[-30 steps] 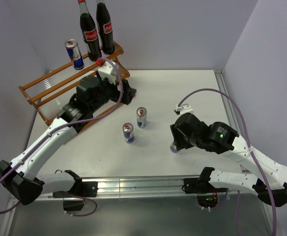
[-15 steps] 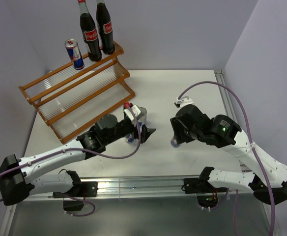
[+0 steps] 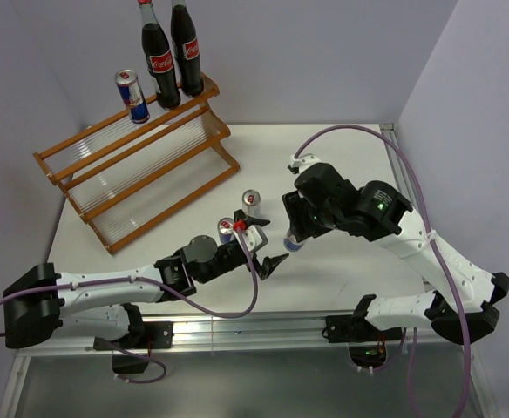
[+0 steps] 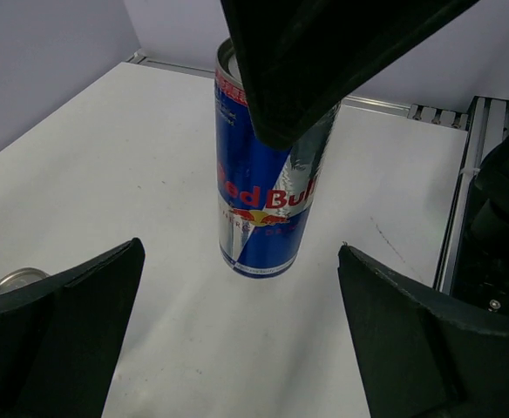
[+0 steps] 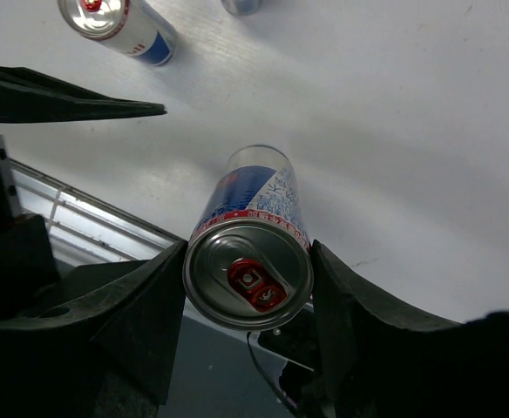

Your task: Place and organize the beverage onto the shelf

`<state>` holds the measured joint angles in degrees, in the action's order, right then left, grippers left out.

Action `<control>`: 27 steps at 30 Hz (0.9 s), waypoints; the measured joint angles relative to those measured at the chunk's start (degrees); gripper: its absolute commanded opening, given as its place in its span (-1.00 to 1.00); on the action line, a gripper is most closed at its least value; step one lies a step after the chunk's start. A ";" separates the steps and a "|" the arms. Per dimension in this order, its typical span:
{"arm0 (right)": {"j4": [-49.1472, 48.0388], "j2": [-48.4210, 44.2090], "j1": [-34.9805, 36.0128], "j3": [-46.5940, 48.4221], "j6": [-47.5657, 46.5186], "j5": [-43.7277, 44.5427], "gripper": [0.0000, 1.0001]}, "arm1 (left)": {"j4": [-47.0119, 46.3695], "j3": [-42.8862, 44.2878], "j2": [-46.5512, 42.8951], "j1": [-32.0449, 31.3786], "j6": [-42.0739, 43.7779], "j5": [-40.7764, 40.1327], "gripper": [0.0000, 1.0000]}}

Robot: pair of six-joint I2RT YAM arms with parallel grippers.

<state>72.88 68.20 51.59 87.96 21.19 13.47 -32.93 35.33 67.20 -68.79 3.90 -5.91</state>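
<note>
My right gripper [image 5: 247, 287] is shut on a blue-and-silver can [image 5: 250, 252], clamped near its top; from above that can [image 3: 294, 242] is at table centre, its base well clear of the surface. My left gripper [image 4: 246, 348] stands open and empty, well above the table, facing this same can [image 4: 263, 209]; from above the left gripper [image 3: 268, 246] lies just left of it. Two loose cans [image 3: 251, 202] [image 3: 227, 231] stand nearby. The shelf [image 3: 141, 187] at the back left carries two cola bottles [image 3: 160, 65] [image 3: 186, 52] and one can [image 3: 132, 96] on its top tier.
The right gripper's finger [image 4: 324, 52] hangs over the can in the left wrist view. A can top [image 4: 10, 280] shows beside my left finger. The table's metal front rail [image 3: 254, 329] runs below both arms. A wall closes off the right side.
My left arm has swung from the shelf down over the middle of the table, ending open beside the held can. The right gripper has carried its can leftward and a little farther back.
</note>
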 measured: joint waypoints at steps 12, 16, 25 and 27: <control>0.28 7.08 6.10 6.49 -0.24 -2.12 -0.34 | -4.48 -0.48 5.42 -0.20 1.03 -2.60 0.90; 0.66 8.48 7.23 7.56 -0.37 -1.95 -0.34 | -4.61 -0.55 6.08 -0.22 0.74 -3.87 0.46; 0.50 9.14 7.32 8.63 -1.36 -0.81 0.06 | -5.33 -0.57 6.75 -1.01 -1.07 -6.49 -0.99; -0.02 9.14 7.30 8.63 -1.88 -0.94 0.41 | -5.44 -0.74 6.49 -1.09 -1.18 -7.43 -0.99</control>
<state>72.86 77.34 58.89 96.60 19.31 12.53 -38.37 34.59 73.69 -69.89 2.72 -13.34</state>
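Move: The right hand holds the Red Bull can hanging upright by its top; the left hand's open fingers lie roughly 6 cm to the right hand's left, 2 cm back and 2 cm below. From the left hand the held can is about 6 cm to the right, 2 cm ahead and 3 cm below. On the table some 16 cm lower, the near can stands about 9 cm ahead and 10 cm left of the left hand, the far can about 16 cm ahead and 5 cm left. The left fingers close onto the lower half of the held can and pinch it from both sides, after that hand, pointing right, has sunk about 3 cm and eased slightly forward. The right hand first carries the can some 5 cm left in between those open fingers, turning about 10 degrees counter-clockwise, then nearly stops and keeps its fingers around the top. ##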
